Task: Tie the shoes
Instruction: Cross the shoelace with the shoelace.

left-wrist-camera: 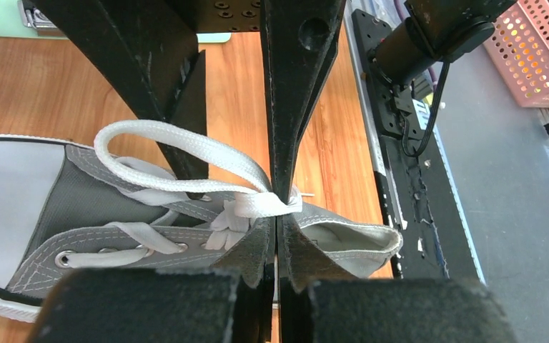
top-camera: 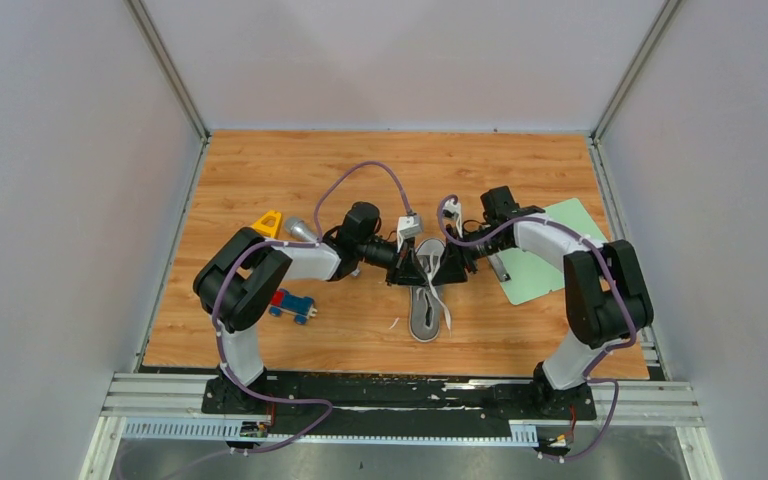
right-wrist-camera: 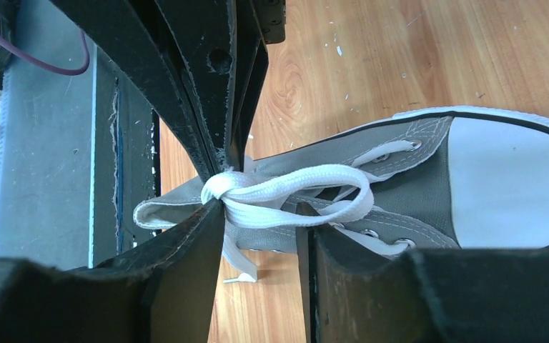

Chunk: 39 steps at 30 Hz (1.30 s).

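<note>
A grey canvas shoe (top-camera: 426, 315) with a white toe cap lies on the wooden table between both arms, heel toward the near edge. In the left wrist view my left gripper (left-wrist-camera: 277, 214) is shut on the white lace (left-wrist-camera: 186, 143) where its loop gathers above the shoe (left-wrist-camera: 86, 193). My right gripper (right-wrist-camera: 261, 214) is open, one finger on each side of the lace loop (right-wrist-camera: 293, 193) over the shoe (right-wrist-camera: 429, 179). The left fingers (right-wrist-camera: 218, 86) come down from the top of the right wrist view, pinching the same lace. From above, the left gripper (top-camera: 415, 265) and right gripper (top-camera: 455, 262) meet over the shoe.
A green mat (top-camera: 550, 250) with a metal object (top-camera: 498, 268) lies right of the shoe. A yellow triangular piece (top-camera: 268, 222), a silver object (top-camera: 300, 230) and a blue and red toy car (top-camera: 291, 305) sit at the left. A pink basket (left-wrist-camera: 536, 50) stands beyond the near rail.
</note>
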Each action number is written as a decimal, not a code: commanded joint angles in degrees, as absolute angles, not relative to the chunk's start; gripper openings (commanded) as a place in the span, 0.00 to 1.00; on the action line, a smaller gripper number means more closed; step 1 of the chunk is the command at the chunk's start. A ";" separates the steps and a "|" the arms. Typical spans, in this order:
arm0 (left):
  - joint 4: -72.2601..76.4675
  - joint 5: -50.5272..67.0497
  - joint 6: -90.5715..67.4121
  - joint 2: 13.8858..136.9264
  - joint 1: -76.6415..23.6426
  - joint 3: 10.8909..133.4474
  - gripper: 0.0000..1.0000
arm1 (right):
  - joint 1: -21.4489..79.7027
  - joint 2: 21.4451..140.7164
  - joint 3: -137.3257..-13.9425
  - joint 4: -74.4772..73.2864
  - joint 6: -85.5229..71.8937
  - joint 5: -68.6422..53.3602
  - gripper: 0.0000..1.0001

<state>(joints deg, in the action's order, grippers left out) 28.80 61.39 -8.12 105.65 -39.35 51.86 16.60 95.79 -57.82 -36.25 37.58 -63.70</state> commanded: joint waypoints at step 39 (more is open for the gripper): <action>-7.87 57.98 9.14 107.26 -39.51 69.18 0.59 | 16.71 95.41 -60.73 -37.97 38.06 -65.36 0.02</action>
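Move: The lace crossing with its loop sits above the shoe's tongue; its wrapped part is about 1 cm back and 1 cm left of the right hand's point, and right at the left hand's fingertips. The loop's middle is some 2 cm ahead of the right hand. From that hand too, the toe cap is roughly 10 cm ahead and 5 cm lower, the ankle opening about 5 cm back and 3 cm lower, both straight in line. The lace loop, still pinched in the shut left fingers, is taken over by the right hand, which stays in place and closes from half open until it pinches the loop's base beside the crossing. Only then do the left fingers open to a bit over half, letting go; the left hand creeps about 1.5 cm forward, sinking slightly then rising about 1 cm, fingertips tipping down some 10 degrees, and ends with its fingers straddling the crossing. ##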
